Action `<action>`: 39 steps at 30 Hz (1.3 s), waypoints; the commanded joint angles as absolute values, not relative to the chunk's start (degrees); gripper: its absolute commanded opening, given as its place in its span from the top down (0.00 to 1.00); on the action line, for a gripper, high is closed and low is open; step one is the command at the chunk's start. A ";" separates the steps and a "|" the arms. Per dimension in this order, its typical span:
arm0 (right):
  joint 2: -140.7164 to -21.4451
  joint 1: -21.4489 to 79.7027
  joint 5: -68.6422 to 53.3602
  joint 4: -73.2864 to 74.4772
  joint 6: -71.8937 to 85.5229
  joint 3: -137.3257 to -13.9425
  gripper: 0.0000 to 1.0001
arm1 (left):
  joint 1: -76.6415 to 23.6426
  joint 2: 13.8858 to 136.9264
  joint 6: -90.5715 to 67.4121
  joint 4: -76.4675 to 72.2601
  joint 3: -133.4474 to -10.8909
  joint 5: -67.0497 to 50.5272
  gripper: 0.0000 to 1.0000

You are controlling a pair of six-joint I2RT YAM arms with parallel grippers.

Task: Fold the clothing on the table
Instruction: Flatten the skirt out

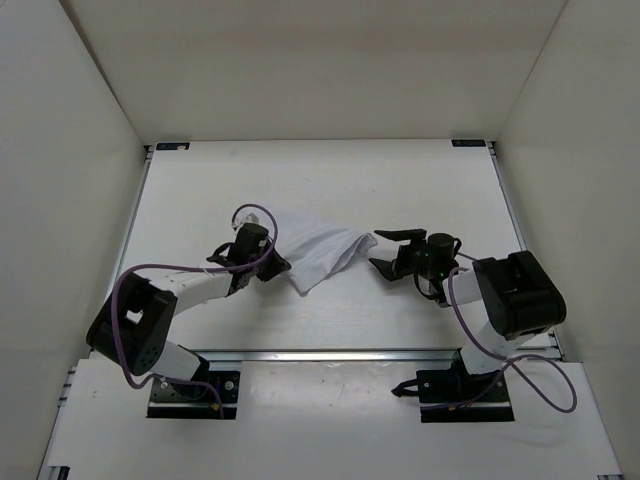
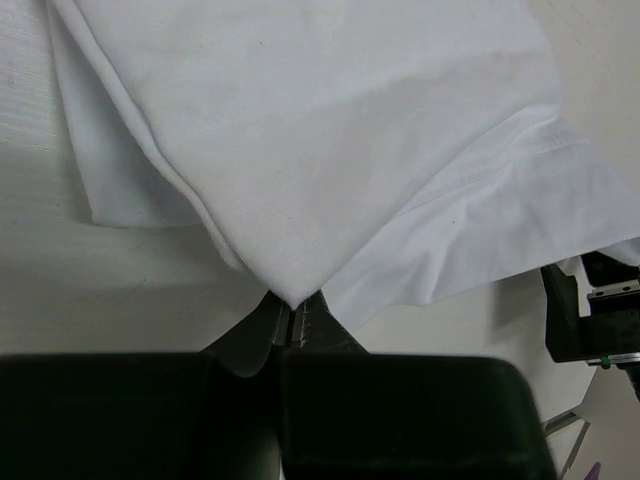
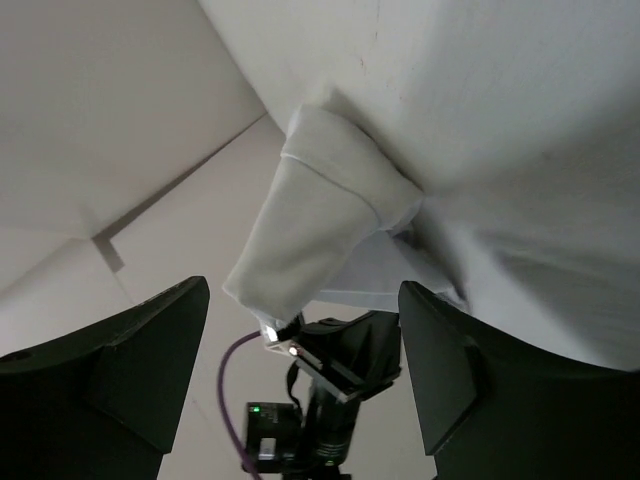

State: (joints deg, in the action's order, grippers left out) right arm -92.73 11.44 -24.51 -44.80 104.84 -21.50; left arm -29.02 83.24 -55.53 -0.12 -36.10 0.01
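Observation:
The white clothing [image 1: 318, 250] lies wrinkled and bunched in the middle of the table [image 1: 320, 180], between my two arms. My left gripper [image 1: 272, 263] is shut on its left corner. In the left wrist view the pointed corner of the clothing [image 2: 330, 130] runs into the closed left gripper [image 2: 293, 318]. My right gripper [image 1: 385, 253] stands open just right of the garment's right end, touching nothing. In the right wrist view the clothing [image 3: 320, 220] lies near the middle, beyond the spread right gripper [image 3: 300, 345] and its fingers [image 3: 130, 360].
White side walls enclose the table on three sides. Black corner brackets [image 1: 172, 146] [image 1: 470, 143] mark the far edge. A metal rail [image 1: 330, 353] runs along the near edge by the arm bases. A purple cable [image 1: 150, 270] loops over the left arm.

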 commanded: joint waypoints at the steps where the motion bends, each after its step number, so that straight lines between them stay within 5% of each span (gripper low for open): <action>1: -95.01 12.91 -24.09 -53.78 113.71 -23.03 0.26 | -28.39 80.07 -55.11 -0.62 -35.51 -0.09 1.00; 9: -96.42 13.71 -22.32 -50.63 116.19 -24.17 0.30 | -27.68 79.37 -55.02 -1.40 -34.72 -0.09 1.00; 17: -97.64 14.24 -21.97 -44.47 114.71 -27.15 0.50 | -26.99 79.19 -54.93 -1.41 -34.45 -0.09 0.99; 21: -98.44 14.24 -22.67 -45.53 115.13 -27.25 0.70 | -26.98 79.01 -54.84 -1.49 -34.45 -0.09 0.99; 22: -98.87 14.24 -23.02 -46.40 114.88 -27.16 0.88 | -27.07 79.10 -54.67 -1.41 -34.37 -0.09 0.99; 23: -99.31 14.15 -23.29 -47.10 115.13 -27.25 0.94 | -27.07 78.84 -54.75 -1.58 -34.02 -0.09 0.99; 27: -100.11 12.92 -26.00 -46.68 111.99 -29.52 1.00 | -26.63 78.66 -54.32 -1.49 -34.28 -0.44 1.00; 32: -96.25 8.53 -30.49 -31.59 94.61 -40.84 1.00 | -25.49 78.05 -48.36 2.78 -39.63 -4.03 1.00; 39: -98.07 2.38 -32.87 13.74 44.42 -82.94 1.00 | -15.93 85.41 -36.14 17.82 -59.22 -21.86 1.00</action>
State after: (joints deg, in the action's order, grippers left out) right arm -99.79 4.32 -32.01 -4.89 70.89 -69.63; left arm -20.51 83.31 -43.46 10.59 -53.15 -11.86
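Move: The right hand is open beside the skirt's raised right corner, which lies about 3 cm to its left, some 2 cm ahead and about level with it. From that hand the skirt's near point rests roughly 16 cm left and 10 cm back, some 6 cm lower. The left hand already pinches the skirt's near-left edge; from it the right corner lies about 17 cm right, 6 cm ahead and 3 cm higher. The right hand eases some 3 cm forward and left onto the skirt's raised right corner and shuts its fingers on it, then swings forward and up fast, about 10 cm each way, the fingers tipping up and rolling back as it goes. The left hand keeps its pinch on the near-left edge and creeps about a centimetre left while the right one grips, then at the end also lifts, some 6 cm up and 4 cm forward. ##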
